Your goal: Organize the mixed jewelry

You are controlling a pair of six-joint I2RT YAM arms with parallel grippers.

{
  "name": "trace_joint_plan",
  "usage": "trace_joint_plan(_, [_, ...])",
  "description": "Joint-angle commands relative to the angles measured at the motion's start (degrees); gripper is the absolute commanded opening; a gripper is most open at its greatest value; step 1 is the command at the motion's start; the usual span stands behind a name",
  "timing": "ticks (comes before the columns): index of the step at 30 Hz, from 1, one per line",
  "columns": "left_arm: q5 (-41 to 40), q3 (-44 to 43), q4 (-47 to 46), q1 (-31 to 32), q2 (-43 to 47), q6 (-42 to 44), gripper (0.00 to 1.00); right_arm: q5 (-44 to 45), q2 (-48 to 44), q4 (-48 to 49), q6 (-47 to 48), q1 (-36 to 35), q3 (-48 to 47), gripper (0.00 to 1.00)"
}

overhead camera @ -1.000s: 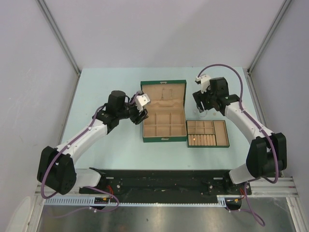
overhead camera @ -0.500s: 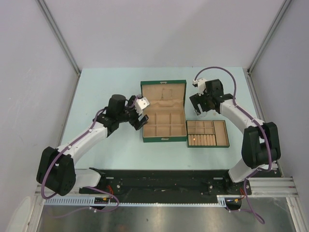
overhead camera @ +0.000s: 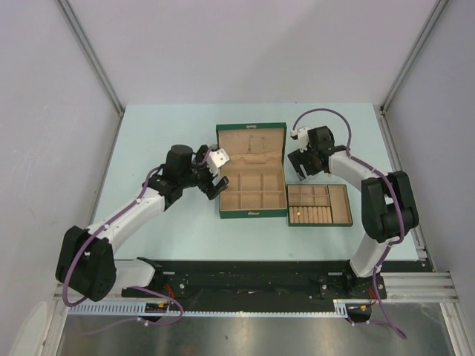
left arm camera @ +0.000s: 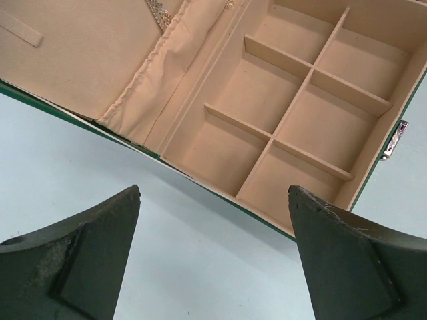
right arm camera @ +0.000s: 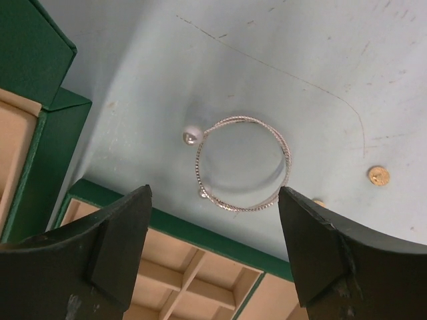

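Note:
A thin silvery loop (right arm camera: 243, 163) with small pearl ends lies flat on the table, just beyond the green tray's rim (right arm camera: 200, 230). My right gripper (right arm camera: 214, 191) hangs open over it, its fingers (right arm camera: 113, 247) on either side and holding nothing. From above, the right gripper (overhead camera: 304, 169) is at the tray's far left corner. A bit of fine chain (left arm camera: 158, 10) shows in the lid of the green box (left arm camera: 133, 130). My left gripper (left arm camera: 213, 193) is wide open and empty over bare table at the box's left edge (overhead camera: 220, 194).
The box's tan compartments (left arm camera: 267, 100) hold nothing that I can see. The flat tray (overhead camera: 319, 205) with ring rolls sits right of the box. A small gold piece (right arm camera: 378, 175) lies on the table right of the loop, and another (right arm camera: 319, 200) peeks past my right finger.
The left gripper has opened wider while staying beside the box. The right arm has swung left, bringing its gripper closer to the box and the tray's corner.

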State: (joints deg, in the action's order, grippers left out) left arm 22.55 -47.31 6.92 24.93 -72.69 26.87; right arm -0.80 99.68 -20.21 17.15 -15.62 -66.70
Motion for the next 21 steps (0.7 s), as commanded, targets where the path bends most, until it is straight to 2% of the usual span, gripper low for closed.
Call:
trace_joint_plan(1, [-0.1, 0.3, -1.6, -0.2, 1.4, -0.9, 0.96, 0.8, 2.1, 3.5, 1.7, -0.9, -0.2, 0.80])
trace_joint_plan(10, [-0.3, 0.6, -1.4, -0.1, 1.8, -1.0, 0.97, 0.7, 4.5, 4.6, 2.1, -1.0, -0.2, 0.61])
trace_joint_plan(16, [-0.4, 0.6, -1.2, -0.1, 2.0, -1.2, 0.97, 0.8, 5.5, 4.7, 2.1, -1.0, -0.2, 0.51])
trace_joint_plan(21, [-0.3, 0.8, -1.1, -0.2, 2.2, -1.1, 0.97, 0.4, 6.4, 4.7, 1.9, -0.8, -0.2, 0.47])
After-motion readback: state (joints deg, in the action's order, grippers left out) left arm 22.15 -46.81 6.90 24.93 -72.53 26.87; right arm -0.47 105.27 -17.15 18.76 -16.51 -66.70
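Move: The bracelet lies flat some 5 cm below the right hand, about 2 cm to its right and level with it in reach, its two pearls on its left side. Two gold coins lie 6 and 8 cm right of the bracelet, the farther one 2 cm farther out. The open tray's middle is about 11 cm back from this hand and 6 cm right; the green box's compartments centre roughly 17 cm left and 6 cm back. From the left hand, the bracelet is some 30 cm right, 3 cm ahead, 13 cm below. Over the bracelet's left side, where the small pearl sits, the right hand sinks about 3 cm, quickly at first and then more slowly, with only a slight drift forward and left. Its fingers meanwhile narrow from nearly wide to about half open, lining up above that part of the rim; no touch can be seen yet. ##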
